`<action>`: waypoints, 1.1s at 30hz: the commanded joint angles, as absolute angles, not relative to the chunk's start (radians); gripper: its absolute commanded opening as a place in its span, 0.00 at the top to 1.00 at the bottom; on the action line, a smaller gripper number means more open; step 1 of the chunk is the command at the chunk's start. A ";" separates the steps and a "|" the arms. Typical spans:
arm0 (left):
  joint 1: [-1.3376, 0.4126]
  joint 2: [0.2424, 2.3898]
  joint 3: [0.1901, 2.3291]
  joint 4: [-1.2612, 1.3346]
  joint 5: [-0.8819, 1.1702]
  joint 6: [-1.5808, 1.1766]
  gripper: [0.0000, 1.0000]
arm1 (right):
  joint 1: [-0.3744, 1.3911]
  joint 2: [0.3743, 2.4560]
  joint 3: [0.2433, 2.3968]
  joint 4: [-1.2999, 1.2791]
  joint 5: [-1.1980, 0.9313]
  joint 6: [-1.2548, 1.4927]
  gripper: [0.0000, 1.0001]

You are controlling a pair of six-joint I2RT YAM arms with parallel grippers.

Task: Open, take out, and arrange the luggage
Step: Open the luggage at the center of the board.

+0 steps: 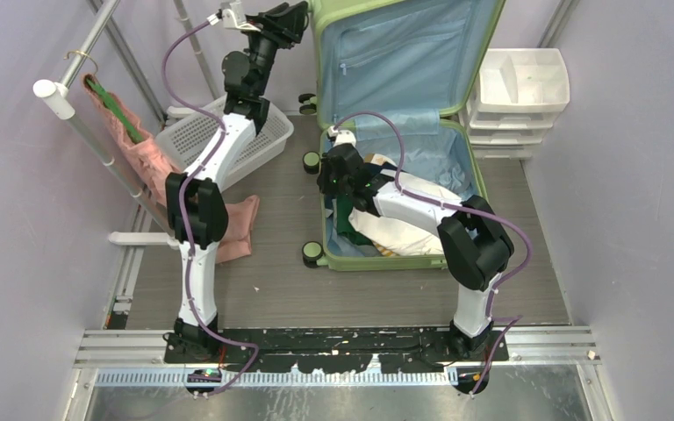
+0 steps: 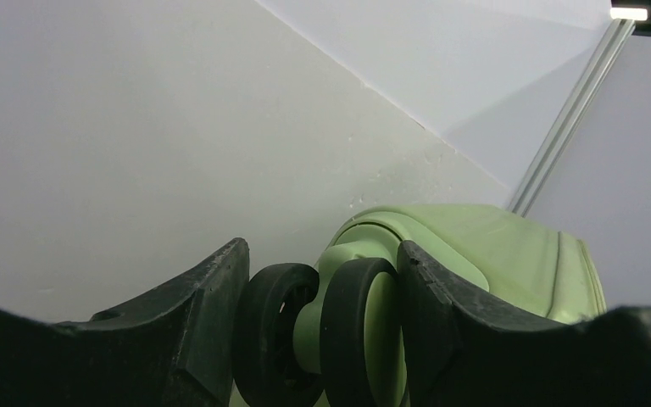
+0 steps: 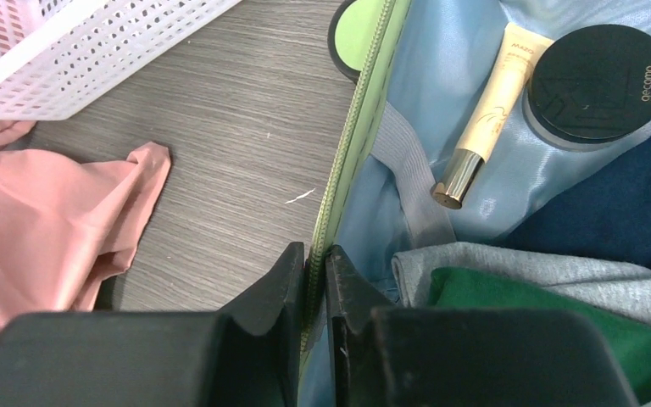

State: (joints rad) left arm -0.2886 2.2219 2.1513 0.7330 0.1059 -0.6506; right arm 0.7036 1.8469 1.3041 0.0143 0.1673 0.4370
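The light-green luggage (image 1: 404, 189) lies open on the floor with its lid (image 1: 404, 61) standing upright, blue lining showing. My left gripper (image 1: 303, 19) is raised at the lid's top left corner. In the left wrist view my left gripper (image 2: 322, 254) is shut on a black-and-green double wheel (image 2: 352, 326). My right gripper (image 1: 329, 195) is at the left rim of the base. In the right wrist view my right gripper (image 3: 315, 253) pinches the green zip rim (image 3: 352, 144). Inside lie a cream tube (image 3: 483, 119), a black jar (image 3: 598, 80), and navy (image 3: 610, 212), grey (image 3: 517, 271) and green (image 3: 559, 326) cloth.
A white mesh basket (image 1: 228, 136) stands left of the luggage, with pink cloth (image 1: 237, 224) on the floor beside it. A clothes rack (image 1: 88, 132) with a pink garment stands at far left. A white drawer unit (image 1: 522, 96) sits at the back right. Walls close in on both sides.
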 commanded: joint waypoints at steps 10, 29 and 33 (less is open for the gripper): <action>-0.290 2.188 2.080 0.469 0.019 -0.554 0.46 | 0.578 1.751 1.276 0.240 -0.058 0.342 0.32; -0.290 2.177 2.073 0.460 0.061 -0.582 0.48 | -0.084 1.761 1.736 0.615 -0.795 0.979 0.00; -0.290 2.169 2.057 0.465 0.063 -0.584 0.48 | -0.105 1.811 1.884 0.629 -0.800 1.164 0.00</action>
State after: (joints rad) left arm -0.2996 2.1616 2.1075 0.6643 0.0643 -0.6998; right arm -0.1116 1.7828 1.7668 0.4805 -0.7288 0.8150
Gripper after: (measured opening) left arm 0.591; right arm 0.998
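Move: The right hand still has the left rim of the suitcase base between its fingers; the lid's upper right corner lies roughly 17 cm ahead, 36 cm to its right and 35 cm above. The black jar is about 7 cm ahead, 8 cm right and 6 cm below this hand, the drawer unit some 20 cm ahead and 47 cm right at its height. From the left hand, the same lid corner is about 39 cm right and level, 2 cm ahead. The right hand opens wide and lets go of the base's left rim, easing about 3 cm forward along it, then climbs about 35 cm while sweeping some 25 cm to the right and, late on, further forward, over the packed clothes towards the lid's upper right corner. On the way its wrist rolls left side up and the fingertips tip upwards, some 50 degrees of turn in all, while the left hand stays almost in place and keeps its grip on the wheel at the lid's upper left corner. ##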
